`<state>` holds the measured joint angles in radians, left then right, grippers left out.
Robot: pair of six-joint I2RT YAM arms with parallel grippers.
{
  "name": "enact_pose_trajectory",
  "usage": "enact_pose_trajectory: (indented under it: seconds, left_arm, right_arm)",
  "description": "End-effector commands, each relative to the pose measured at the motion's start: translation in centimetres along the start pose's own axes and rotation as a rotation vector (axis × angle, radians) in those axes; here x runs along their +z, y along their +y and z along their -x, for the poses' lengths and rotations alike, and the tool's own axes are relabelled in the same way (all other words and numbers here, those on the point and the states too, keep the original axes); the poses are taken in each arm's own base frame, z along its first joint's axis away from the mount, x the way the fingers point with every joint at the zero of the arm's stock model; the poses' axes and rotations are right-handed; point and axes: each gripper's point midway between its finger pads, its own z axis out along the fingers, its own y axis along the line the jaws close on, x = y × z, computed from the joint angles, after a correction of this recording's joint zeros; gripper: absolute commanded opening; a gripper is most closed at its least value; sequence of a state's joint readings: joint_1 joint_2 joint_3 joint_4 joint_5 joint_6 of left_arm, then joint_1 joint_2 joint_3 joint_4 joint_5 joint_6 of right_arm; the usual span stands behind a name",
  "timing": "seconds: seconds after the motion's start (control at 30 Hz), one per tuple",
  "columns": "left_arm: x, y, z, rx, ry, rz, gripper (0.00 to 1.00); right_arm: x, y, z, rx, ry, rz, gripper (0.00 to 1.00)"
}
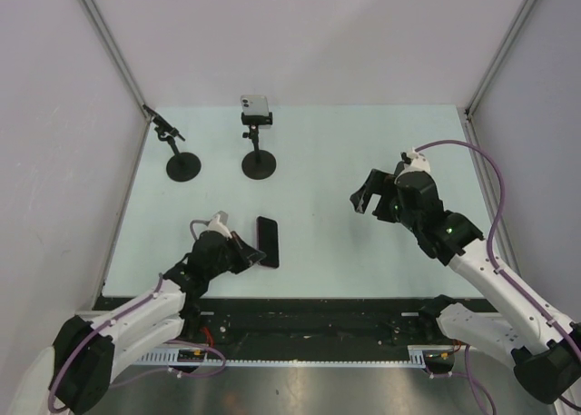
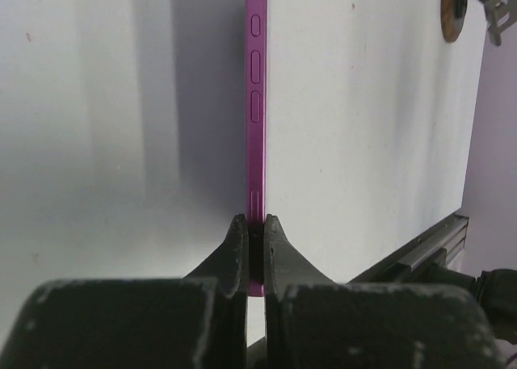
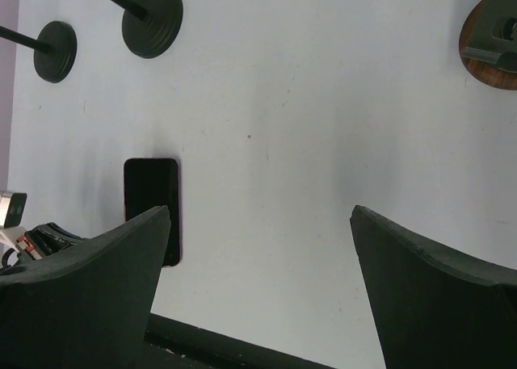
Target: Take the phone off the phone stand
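Observation:
The phone (image 1: 268, 241) is a dark slab with a purple edge (image 2: 256, 102), screen up, low at the table's near left. My left gripper (image 1: 247, 251) is shut on its near end; in the left wrist view both fingers (image 2: 237, 248) pinch the thin purple edge. I cannot tell whether the phone touches the table. Two black phone stands are at the back: the left one (image 1: 180, 159) has a bare clamp, the right one (image 1: 258, 147) carries a pale rectangular thing (image 1: 255, 109). My right gripper (image 1: 368, 197) hangs open over the right half, nothing between its fingers (image 3: 262, 215).
White walls and metal posts enclose the table on three sides. A black rail (image 1: 309, 311) runs along the near edge. A brown disc with a grey bracket (image 3: 493, 38) lies on the right side, hidden under my right arm in the top view.

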<state>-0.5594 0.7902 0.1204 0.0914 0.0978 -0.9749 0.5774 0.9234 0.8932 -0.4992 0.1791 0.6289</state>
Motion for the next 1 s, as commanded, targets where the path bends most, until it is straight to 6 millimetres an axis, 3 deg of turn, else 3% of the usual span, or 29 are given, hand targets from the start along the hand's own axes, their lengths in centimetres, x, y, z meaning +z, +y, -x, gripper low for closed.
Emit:
enact_pose_trajectory:
  seconds: [0.0,0.17,0.3,0.43,0.67,0.7,0.77,0.8,0.97]
  left_arm:
    - [0.0,0.7,-2.2,0.049,0.167,0.011,0.00]
    - [0.2,1.5,-3.4,0.041,0.245,0.044,0.02]
    - [0.2,1.5,-3.3,0.040,0.235,0.043,0.18]
    - [0.2,1.2,-2.7,0.043,0.221,0.052,0.46]
    - [0.1,1.8,-1.3,0.081,0.185,0.140,0.72]
    - [0.0,2.0,-1.2,0.090,0.186,0.155,0.81]
    - [0.1,1.5,-0.4,0.101,0.167,0.157,0.89]
    - [0.2,1.2,0.0,0.110,0.161,0.160,1.00]
    - [1.4,0.7,1.1,0.148,0.165,0.191,1.00]
  right_arm:
    - [0.2,0.4,0.5,-0.015,-0.018,0.023,1.00]
    - [0.0,-0.2,0.7,-0.034,-0.025,0.005,1.00]
    - [0.0,-0.7,0.8,-0.042,-0.033,-0.016,1.00]
    - [0.0,-1.2,1.0,-0.055,-0.044,-0.035,1.00]
    - [0.0,-1.7,1.3,-0.079,-0.056,-0.056,1.00]
    - [0.0,-1.9,1.4,-0.081,-0.059,-0.063,1.00]
    - [0.0,-2.0,1.3,-0.088,-0.057,-0.069,1.00]
    - [0.0,-2.1,1.3,-0.095,-0.056,-0.071,1.00]
    - [-0.3,-2.3,1.5,-0.102,-0.064,-0.075,1.00]
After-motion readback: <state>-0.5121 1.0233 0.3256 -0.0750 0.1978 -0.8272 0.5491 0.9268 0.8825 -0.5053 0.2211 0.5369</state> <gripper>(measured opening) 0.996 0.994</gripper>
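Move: The phone is already pinched by its left edge, close above the table; its middle is about 4 cm ahead of the left hand point, 3 cm to the right and 2 cm lower. Its set-down spot is some 2 cm ahead, 4 cm right and 4 cm below. The middle black stand's base stands roughly 29 cm straight ahead, the left black stand's about 28 cm ahead and 25 cm left. From the right hand, the set-down spot lies some 8 cm back, 24 cm left and 20 cm down. Shift the left gripper about 1.5 cm right with the phone still pinched, then ease it back and down about 1.5 cm while the fingers start to open, letting the phone down onto the table. Spread the fingers fully as the hand comes forward some 2 cm and a little up over the phone's left side, tilting about 10 degrees. Let the open right hand drift nearly 2 cm to its right. ##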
